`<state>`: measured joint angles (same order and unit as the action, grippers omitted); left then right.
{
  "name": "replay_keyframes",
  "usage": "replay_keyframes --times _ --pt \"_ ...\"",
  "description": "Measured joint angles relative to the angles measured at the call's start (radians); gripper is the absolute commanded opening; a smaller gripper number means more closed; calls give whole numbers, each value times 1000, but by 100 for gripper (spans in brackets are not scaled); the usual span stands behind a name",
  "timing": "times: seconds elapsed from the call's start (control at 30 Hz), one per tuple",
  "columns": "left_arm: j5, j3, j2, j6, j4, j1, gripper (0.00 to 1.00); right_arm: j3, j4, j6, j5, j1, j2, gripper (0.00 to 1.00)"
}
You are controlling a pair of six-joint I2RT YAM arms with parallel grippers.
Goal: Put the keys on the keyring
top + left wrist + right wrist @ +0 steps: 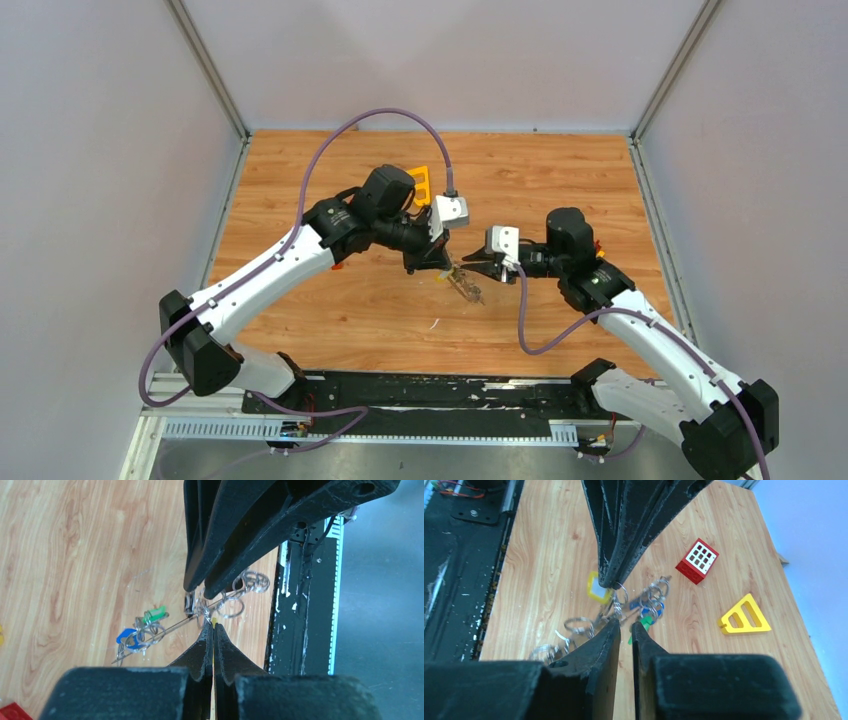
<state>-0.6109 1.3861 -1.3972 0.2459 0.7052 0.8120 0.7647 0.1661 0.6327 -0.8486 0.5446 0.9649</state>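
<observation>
My left gripper (213, 628) (438, 268) is shut, with a thin silver ring pinched at its tips. The thin grey wire of the keyring (170, 629) runs slantwise just past those tips, above the wood. Keys with green (155, 614) and blue (125, 636) tags hang on it in a bunch (650, 604). Loose silver rings (250, 582) dangle nearby. My right gripper (625, 625) (464, 263) faces the left one tip to tip. Its jaws stand a narrow gap apart, nothing between them, and a green tag (640, 628) lies beside one fingertip.
A red toy brick (696, 560) and a yellow triangular plastic frame (744, 615) lie on the wooden table (560, 180) beyond the keys. The black base rail (305, 605) runs along the table's near edge. Grey walls enclose three sides.
</observation>
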Motion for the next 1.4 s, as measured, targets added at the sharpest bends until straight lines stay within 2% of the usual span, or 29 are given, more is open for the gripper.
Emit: replay_keyframes --times 0.4,0.67,0.97,1.07,1.17,1.4 --pt "55 9 -29 -105 61 -6 0 -7 10 52 71 -1 -24 40" --pt "68 66 -121 -121 88 -27 0 -6 20 52 144 -28 -107 42" --pt "57 352 -402 -122 110 -40 0 6 21 43 242 -71 -163 42" --pt "39 403 -458 -125 104 -42 0 9 21 42 259 -77 -176 42" --pt "29 389 -479 -130 91 -42 0 9 21 42 271 -77 -191 42" --pt "-2 219 -519 -140 58 -62 0 9 27 42 272 -77 -200 42"
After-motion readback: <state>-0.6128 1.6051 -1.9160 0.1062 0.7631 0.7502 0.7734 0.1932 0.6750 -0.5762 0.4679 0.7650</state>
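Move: The left hand already pinches a ring of the keyring; the patch of bare table it is carried towards lies roughly 24 cm below it, some 6 cm ahead and 4 cm to its right. The yellow triangle lies about 27 cm ahead, 6 cm left and 24 cm below it, and the red block 21 cm ahead and 17 cm left at table height. From the right hand, the keyring's middle is about 3 cm back, 1 cm left and 5 cm below. The right hand, its fingers already parting, opens them on to almost half wide and backs away from the keyring, about 5 cm to the right and as much up, a little forward as well, turning some 20 degrees clockwise. The left hand keeps its pinch on the keyring and first sinks slowly, then sweeps it about 8 cm forward and also to the right, and last lowers it ever faster towards the bare table while easing back left and slightly back, ending about 12 cm down with its fingers tipped further downward and the wrist rolled. ##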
